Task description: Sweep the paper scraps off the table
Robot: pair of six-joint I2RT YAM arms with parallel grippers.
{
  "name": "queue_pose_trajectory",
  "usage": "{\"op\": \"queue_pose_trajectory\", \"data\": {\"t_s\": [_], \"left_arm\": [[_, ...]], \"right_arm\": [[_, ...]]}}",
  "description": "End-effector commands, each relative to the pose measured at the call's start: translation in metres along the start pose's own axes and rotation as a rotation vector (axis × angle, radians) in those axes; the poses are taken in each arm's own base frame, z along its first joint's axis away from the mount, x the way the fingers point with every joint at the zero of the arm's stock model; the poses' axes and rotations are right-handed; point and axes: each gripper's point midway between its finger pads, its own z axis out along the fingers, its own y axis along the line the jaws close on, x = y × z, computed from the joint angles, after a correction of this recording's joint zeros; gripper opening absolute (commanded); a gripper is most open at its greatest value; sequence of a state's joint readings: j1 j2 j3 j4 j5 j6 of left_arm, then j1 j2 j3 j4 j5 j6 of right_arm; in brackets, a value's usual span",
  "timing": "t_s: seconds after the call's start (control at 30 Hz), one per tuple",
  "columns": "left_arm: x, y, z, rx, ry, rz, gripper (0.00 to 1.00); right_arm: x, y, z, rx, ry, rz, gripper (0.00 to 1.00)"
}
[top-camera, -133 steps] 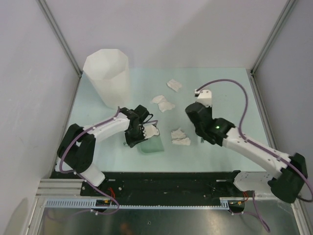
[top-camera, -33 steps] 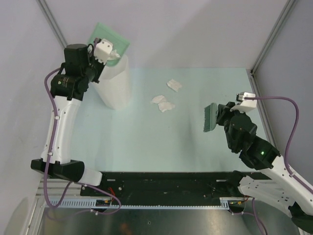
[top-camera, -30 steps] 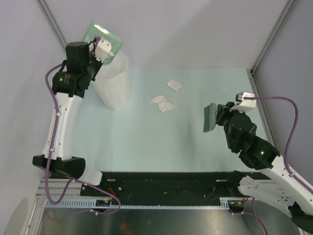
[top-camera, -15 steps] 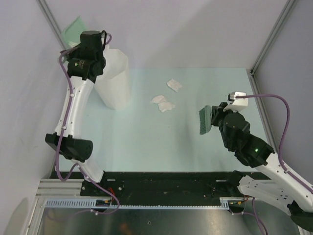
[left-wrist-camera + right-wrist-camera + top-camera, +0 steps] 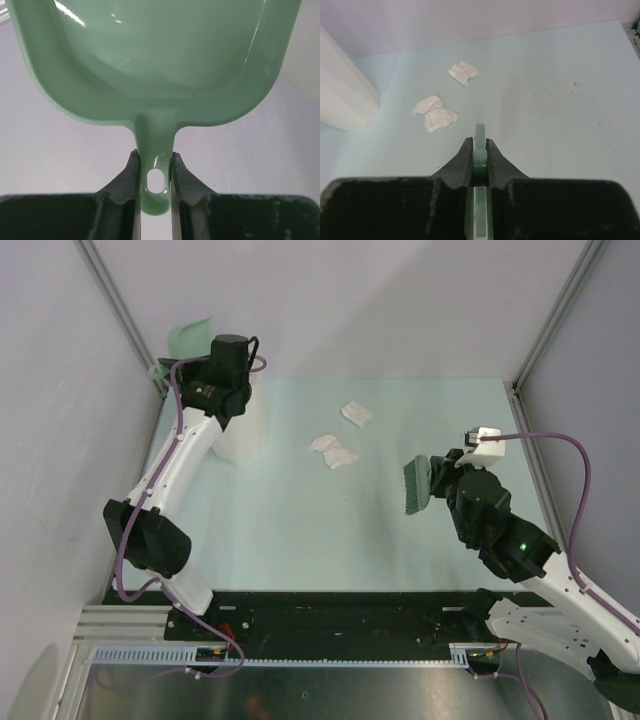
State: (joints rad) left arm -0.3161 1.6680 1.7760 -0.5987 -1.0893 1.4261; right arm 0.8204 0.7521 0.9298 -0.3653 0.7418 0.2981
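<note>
Three white paper scraps [image 5: 357, 414] [image 5: 323, 443] [image 5: 341, 457] lie on the mint-green table [image 5: 300, 530], right of the bin. The right wrist view shows them too [image 5: 464, 72] [image 5: 427, 105] [image 5: 440, 119]. My left gripper [image 5: 155, 162] is shut on the handle of an empty green dustpan [image 5: 150, 60]. It holds the dustpan [image 5: 187, 340] high at the rear left, above the bin. My right gripper [image 5: 479, 150] is shut on a green brush [image 5: 417, 485], raised over the table right of the scraps.
A tall white faceted bin [image 5: 240, 435] stands at the rear left, partly hidden by my left arm; its side shows in the right wrist view [image 5: 342, 95]. Grey walls and metal frame rails [image 5: 120, 310] close in the table.
The left arm has swung the dustpan off the bin's mouth toward the rear-left wall, and its wrist now sits over the bin. The right arm with the brush has edged slightly left.
</note>
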Motion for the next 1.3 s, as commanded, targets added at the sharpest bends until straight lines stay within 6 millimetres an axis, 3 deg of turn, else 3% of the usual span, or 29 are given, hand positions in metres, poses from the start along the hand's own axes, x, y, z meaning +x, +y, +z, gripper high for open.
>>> {"op": "queue_pose_trajectory", "data": {"t_s": [0.0,0.23,0.37,0.4,0.43,0.6,0.63,0.67,0.7,0.77,0.8,0.87,0.9,0.93,1.0,1.1,1.13,1.2,1.27], "left_arm": [[0.031,0.035,-0.018,-0.098,0.041,-0.102,0.01],[0.029,0.049,-0.024,-0.142,0.006,-0.164,0.01],[0.022,0.062,-0.04,-0.176,-0.153,-0.302,0.0],[0.007,0.065,-0.049,-0.182,-0.262,-0.318,0.0],[0.015,0.068,-0.06,-0.194,-0.31,-0.355,0.0],[0.014,0.065,-0.087,-0.185,-0.465,-0.511,0.0],[0.003,0.055,-0.088,-0.163,-0.512,-0.504,0.0],[0.011,0.054,-0.095,-0.159,-0.544,-0.572,0.0],[0.009,0.05,-0.098,-0.147,-0.569,-0.591,0.0],[0.006,0.036,-0.105,-0.102,-0.629,-0.651,0.0],[0.003,0.03,-0.107,-0.078,-0.647,-0.661,0.0],[-0.009,0.011,-0.113,0.026,-0.708,-0.699,0.0],[-0.011,0.004,-0.117,0.068,-0.736,-0.709,0.0],[-0.016,-0.009,-0.121,0.136,-0.757,-0.696,0.0],[-0.035,-0.03,-0.14,0.296,-0.866,-0.741,0.0],[-0.051,-0.068,-0.166,0.52,-0.963,-0.719,0.0],[-0.055,-0.085,-0.17,0.583,-0.964,-0.693,0.0],[-0.063,-0.104,-0.183,0.682,-1.009,-0.671,0.0],[-0.065,-0.123,-0.183,0.728,-0.996,-0.65,0.0]], "right_arm": [[-0.011,0.008,0.001,-0.028,-0.037,0.041,0.0],[-0.009,0.013,0.004,-0.04,-0.031,0.031,0.0],[-0.002,0.02,0.013,-0.057,-0.024,-0.031,0.0],[0.0,0.026,0.016,-0.08,-0.022,-0.057,0.0],[0.002,0.033,0.024,-0.096,-0.028,-0.111,0.0],[0.007,0.074,0.052,-0.244,-0.063,-0.242,0.0],[-0.004,0.083,0.057,-0.266,-0.112,-0.209,0.0],[0.001,0.085,0.07,-0.267,-0.105,-0.191,0.0],[-0.008,0.099,0.074,-0.331,-0.143,-0.141,0.0],[-0.007,0.114,0.085,-0.397,-0.137,-0.035,0.0],[0.001,0.114,0.103,-0.387,-0.116,-0.006,0.0],[-0.003,0.123,0.119,-0.407,-0.114,0.125,0.0],[0.016,0.121,0.142,-0.378,-0.068,0.156,0.0],[0.01,0.125,0.152,-0.379,-0.067,0.201,0.0],[0.037,0.125,0.182,-0.338,0.009,0.313,0.0],[0.047,0.123,0.208,-0.28,0.038,0.457,0.0],[0.06,0.119,0.221,-0.247,0.056,0.477,0.0],[0.067,0.115,0.232,-0.22,0.049,0.51,0.0],[0.086,0.104,0.246,-0.168,0.078,0.525,0.0]]}}
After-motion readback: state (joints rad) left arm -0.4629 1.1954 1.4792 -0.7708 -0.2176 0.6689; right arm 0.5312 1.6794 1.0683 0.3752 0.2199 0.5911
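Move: The pair of touching paper scraps lies some 27 cm ahead of the right hand, 19 cm to its left and 30 cm below. The lone scrap sits about 11 cm farther out and 7 cm to the right of that pair. From the left hand the pair is about 11 cm ahead, 33 cm to the right and 38 cm down, while the white bin's middle stands roughly 12 cm ahead, 10 cm right and 27 cm below. Slowly at first, then fast, the right hand swings the held brush forward about 20 cm, leftward and down towards the pair of scraps, rolling slightly one way and then the other. The left hand keeps the already emptied dustpan pinched, lifts it some 7 cm, then draws back, right and down from the bin, rolling its left side well down and turning clockwise. ##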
